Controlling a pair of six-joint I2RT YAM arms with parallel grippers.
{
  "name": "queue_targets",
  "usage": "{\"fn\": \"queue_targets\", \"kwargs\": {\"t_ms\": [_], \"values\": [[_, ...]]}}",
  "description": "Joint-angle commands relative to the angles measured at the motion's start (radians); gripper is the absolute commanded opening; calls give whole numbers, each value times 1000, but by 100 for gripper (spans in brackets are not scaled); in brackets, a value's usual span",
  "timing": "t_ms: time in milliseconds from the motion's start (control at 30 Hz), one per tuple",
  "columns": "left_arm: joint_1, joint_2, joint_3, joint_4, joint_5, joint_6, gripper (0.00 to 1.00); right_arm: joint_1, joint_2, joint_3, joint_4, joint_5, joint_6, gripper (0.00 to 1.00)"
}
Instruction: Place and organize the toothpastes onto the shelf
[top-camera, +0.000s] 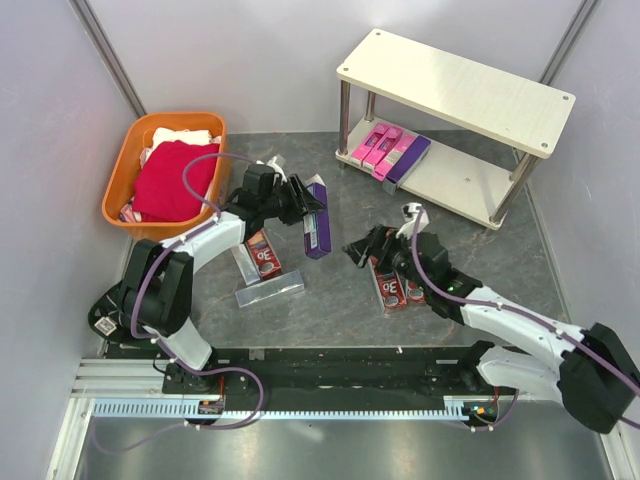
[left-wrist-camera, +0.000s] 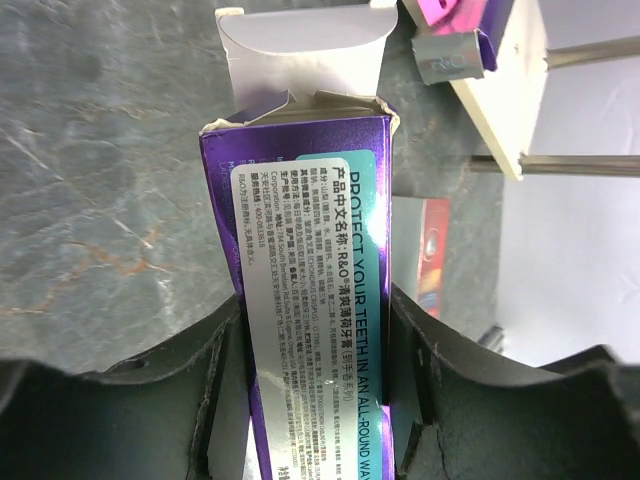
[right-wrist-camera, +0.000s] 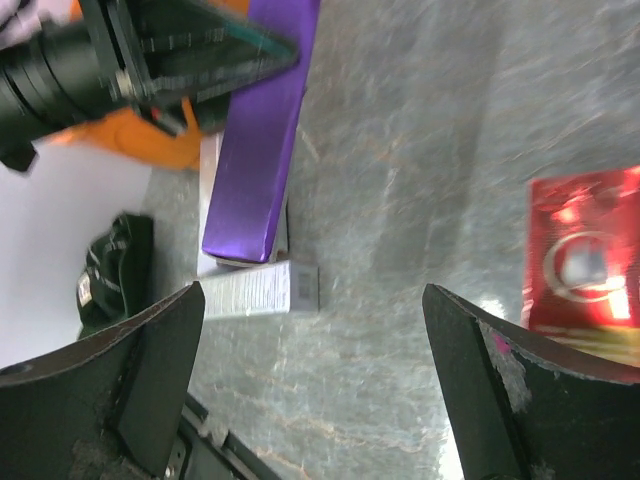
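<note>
My left gripper (top-camera: 303, 203) is shut on a purple toothpaste carton (top-camera: 317, 230) and holds it over the grey tabletop left of centre. The left wrist view shows this carton (left-wrist-camera: 310, 280) clamped between both fingers, its far end flap open. My right gripper (top-camera: 360, 250) is open and empty (right-wrist-camera: 310, 330), near the dark red cartons (top-camera: 392, 287). The shelf (top-camera: 470, 85) stands at the back right. Its lower board holds pink cartons (top-camera: 375, 147) and a purple one (top-camera: 408, 158). Silver-grey cartons (top-camera: 270, 291) and a red one (top-camera: 263, 257) lie by the left arm.
An orange basket (top-camera: 118, 195) with red and white cloths (top-camera: 175, 180) stands at the back left. Pale walls close in both sides. In the right wrist view the purple carton (right-wrist-camera: 262, 140) hangs over a silver-grey carton (right-wrist-camera: 262, 290), with a red carton (right-wrist-camera: 585, 250) to the right.
</note>
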Motion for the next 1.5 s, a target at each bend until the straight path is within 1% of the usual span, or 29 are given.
{"fn": "queue_targets", "kwargs": {"t_ms": [0, 33, 133, 267, 300, 367, 400, 433, 500, 533, 567, 600, 633, 700, 733, 800, 833, 867, 933, 967, 1000, 1033, 1233, 1433, 1467], "values": [[-10, -62, -16, 99, 57, -85, 46, 94, 106, 77, 89, 70, 9, 98], [-12, -62, -17, 100, 57, -85, 46, 127, 126, 90, 107, 74, 12, 98], [-13, -68, -20, 100, 62, -88, 47, 173, 201, 136, 142, 84, 18, 98], [-15, -78, -28, 102, 65, -86, 47, 201, 290, 197, 172, 97, 24, 96], [-16, -83, -31, 102, 68, -86, 47, 202, 307, 206, 173, 103, 26, 94], [-16, -97, -37, 103, 69, -88, 47, 202, 352, 252, 140, 113, 33, 91], [-16, -103, -40, 105, 69, -89, 47, 202, 364, 264, 121, 118, 35, 87], [-16, -115, -42, 105, 71, -91, 47, 204, 376, 280, 118, 130, 38, 85], [-15, -124, -43, 105, 74, -91, 47, 202, 393, 281, 129, 135, 40, 69], [-16, -132, -48, 105, 74, -91, 47, 202, 393, 278, 133, 146, 41, 64], [-16, -135, -51, 105, 74, -91, 47, 202, 396, 275, 136, 146, 41, 57], [-16, -138, -52, 105, 74, -92, 47, 202, 396, 277, 132, 149, 38, 54], [-15, -141, -52, 105, 72, -92, 47, 202, 393, 277, 126, 152, 40, 47], [-16, -144, -54, 106, 74, -94, 49, 204, 386, 268, 130, 152, 37, 40], [-15, -144, -54, 109, 74, -92, 49, 204, 381, 263, 133, 152, 37, 33], [-15, -149, -57, 115, 77, -89, 55, 202, 372, 248, 146, 150, 38, 29], [-15, -152, -59, 118, 75, -88, 61, 202, 364, 243, 147, 150, 41, 26], [-16, -160, -65, 118, 68, -82, 71, 202, 360, 238, 149, 153, 41, 25], [-16, -170, -74, 117, 62, -72, 83, 197, 344, 225, 149, 152, 44, 23], [-16, -186, -77, 118, 57, -57, 93, 191, 338, 220, 153, 144, 44, 23], [-16, -195, -80, 118, 54, -46, 98, 185, 332, 205, 158, 137, 53, 23], [-15, -203, -86, 115, 46, -33, 100, 179, 315, 194, 166, 126, 58, 22], [-16, -252, -91, 49, 0, 30, 100, 115, 200, 93, 196, 87, 99, 21], [-15, -290, -124, 33, -72, 60, 100, 27, 15, -1, 120, 121, 96, 21], [-15, -290, -128, 34, -76, 60, 100, -11, -11, -18, 110, 120, 95, 21]]}}
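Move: The left hand already grips the purple box, whose middle lies about 3 cm nearer the base and 1 cm right of its hand point; the open right gripper waits some 9 cm back and 9 cm right of the left hand. From the right hand the purple box is about 6 cm ahead, 8 cm left and 3 cm lower. On the floor, the near red box lies 8 cm right and 6 cm back of the right hand, the silver box 19 cm left and 10 cm back. Sweeping left about 10 cm, the right hand reaches the near end of the held purple box and pinches it, while the left eases back and lifts some 3 cm, then holds still. The left fingers then open and that hand rises roughly 4 cm more, coming free, as the right carries the box about 7 cm back to the right. ##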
